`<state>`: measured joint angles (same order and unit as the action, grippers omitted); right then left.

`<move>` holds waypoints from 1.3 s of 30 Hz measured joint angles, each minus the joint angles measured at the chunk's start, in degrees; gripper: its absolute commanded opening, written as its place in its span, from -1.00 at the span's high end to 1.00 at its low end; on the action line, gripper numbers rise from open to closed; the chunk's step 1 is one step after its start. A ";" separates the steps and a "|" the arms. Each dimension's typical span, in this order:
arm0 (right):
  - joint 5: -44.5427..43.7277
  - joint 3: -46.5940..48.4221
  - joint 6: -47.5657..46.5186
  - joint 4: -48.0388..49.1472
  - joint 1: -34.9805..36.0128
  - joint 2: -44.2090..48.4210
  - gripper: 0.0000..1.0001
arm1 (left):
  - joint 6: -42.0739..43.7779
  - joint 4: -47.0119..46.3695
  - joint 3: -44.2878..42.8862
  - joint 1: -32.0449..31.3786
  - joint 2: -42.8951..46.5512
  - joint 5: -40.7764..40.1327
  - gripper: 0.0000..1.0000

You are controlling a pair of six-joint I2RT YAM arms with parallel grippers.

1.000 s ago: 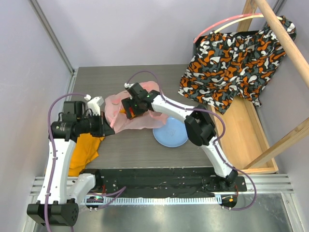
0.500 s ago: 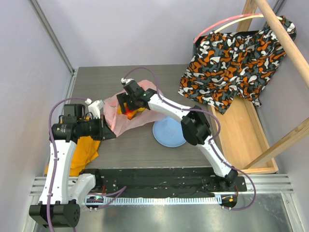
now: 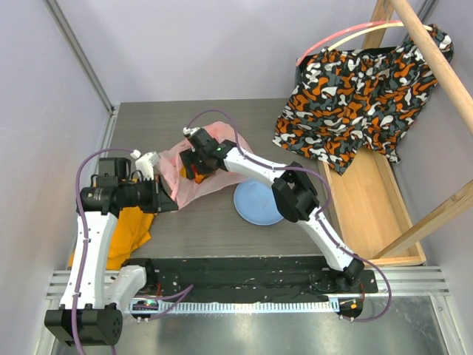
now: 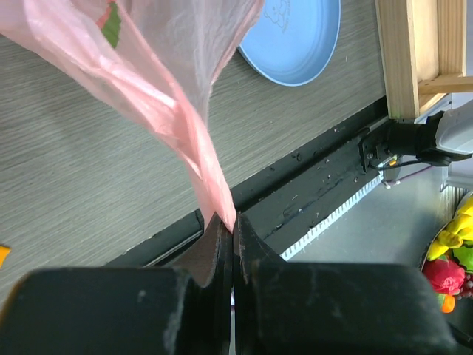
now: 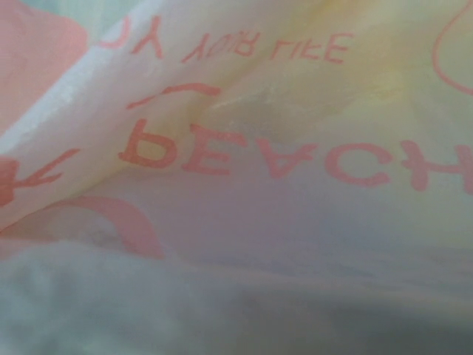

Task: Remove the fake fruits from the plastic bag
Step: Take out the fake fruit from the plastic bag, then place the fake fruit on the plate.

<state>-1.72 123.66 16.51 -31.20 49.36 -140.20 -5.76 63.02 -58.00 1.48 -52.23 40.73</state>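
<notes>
The pink plastic bag (image 3: pixel 194 185) lies at the middle left of the table, its near edge pulled into a taut strand (image 4: pixel 194 140). My left gripper (image 4: pixel 234 228) is shut on the tip of that strand, and sits left of the bag (image 3: pixel 164 200). My right gripper (image 3: pixel 198 161) reaches down into the bag's mouth. Its jaws show from above, and the right wrist view shows only printed bag film (image 5: pixel 244 155). An orange patch of fake fruits (image 3: pixel 191 173) shows under it. A red and green fruit (image 4: pixel 111 22) shows through the film.
A light-blue plate (image 3: pixel 259 205) lies right of the bag. An orange cloth (image 3: pixel 126 231) lies under my left arm. Patterned fabric (image 3: pixel 362 81) hangs over a wooden frame (image 3: pixel 384 207) at the right. Coloured fruit-like things (image 4: pixel 452 259) sit beyond the table's near rail.
My right gripper has moved left and further into the bag. My left arm has shifted slightly, still holding the bag's edge.
</notes>
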 measured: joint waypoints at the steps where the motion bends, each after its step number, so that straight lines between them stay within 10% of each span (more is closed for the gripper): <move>1: 0.68 -0.13 -0.44 0.04 0.00 0.26 0.49 | -0.07 -0.15 0.00 0.00 0.00 0.00 1.00; 24: 10.12 -17.73 -25.38 0.33 -0.79 25.97 0.62 | -8.63 -9.29 -5.33 3.96 -4.59 0.02 1.00; 32: 20.31 -34.69 -50.16 -7.56 -1.55 51.25 0.67 | -8.85 -10.54 -6.58 4.04 -6.75 -1.29 1.00; 39: 12.07 -50.75 -76.24 -13.68 0.76 65.29 0.73 | -8.81 -11.04 -7.98 4.09 -6.97 -2.05 1.00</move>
<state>10.35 72.90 -59.72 -44.88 50.13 -74.91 -14.57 51.99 -65.98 5.56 -59.20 38.68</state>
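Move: The blue plate, where the red fruit is headed, lies about 21 cm to the right of the right hand, some 7 cm nearer the base and 4 cm lower; that hand already has the fruit inside the pink bag. A banana shows in the bag about 4 cm to the right hand's left, level with it. From the left hand, which keeps the bag's rim pinched, the plate is some 14 cm ahead, 20 cm to the right and 19 cm below. Keeping its wide grip on the red fruit, the right hand first lifts it some 15 cm up out of the pink bag, drawing back slightly, then sweeps right and back to above the plate, about 19 cm right and 16 cm back in all, spinning some 60 degrees counter-clockwise with the fingers still slanting down and left, and beginning to sink at the end. Meanwhile the left hand, its fingers still shut on the bag's rim, goes about 7 cm forward and 4 cm up, turning slightly counter-clockwise. ##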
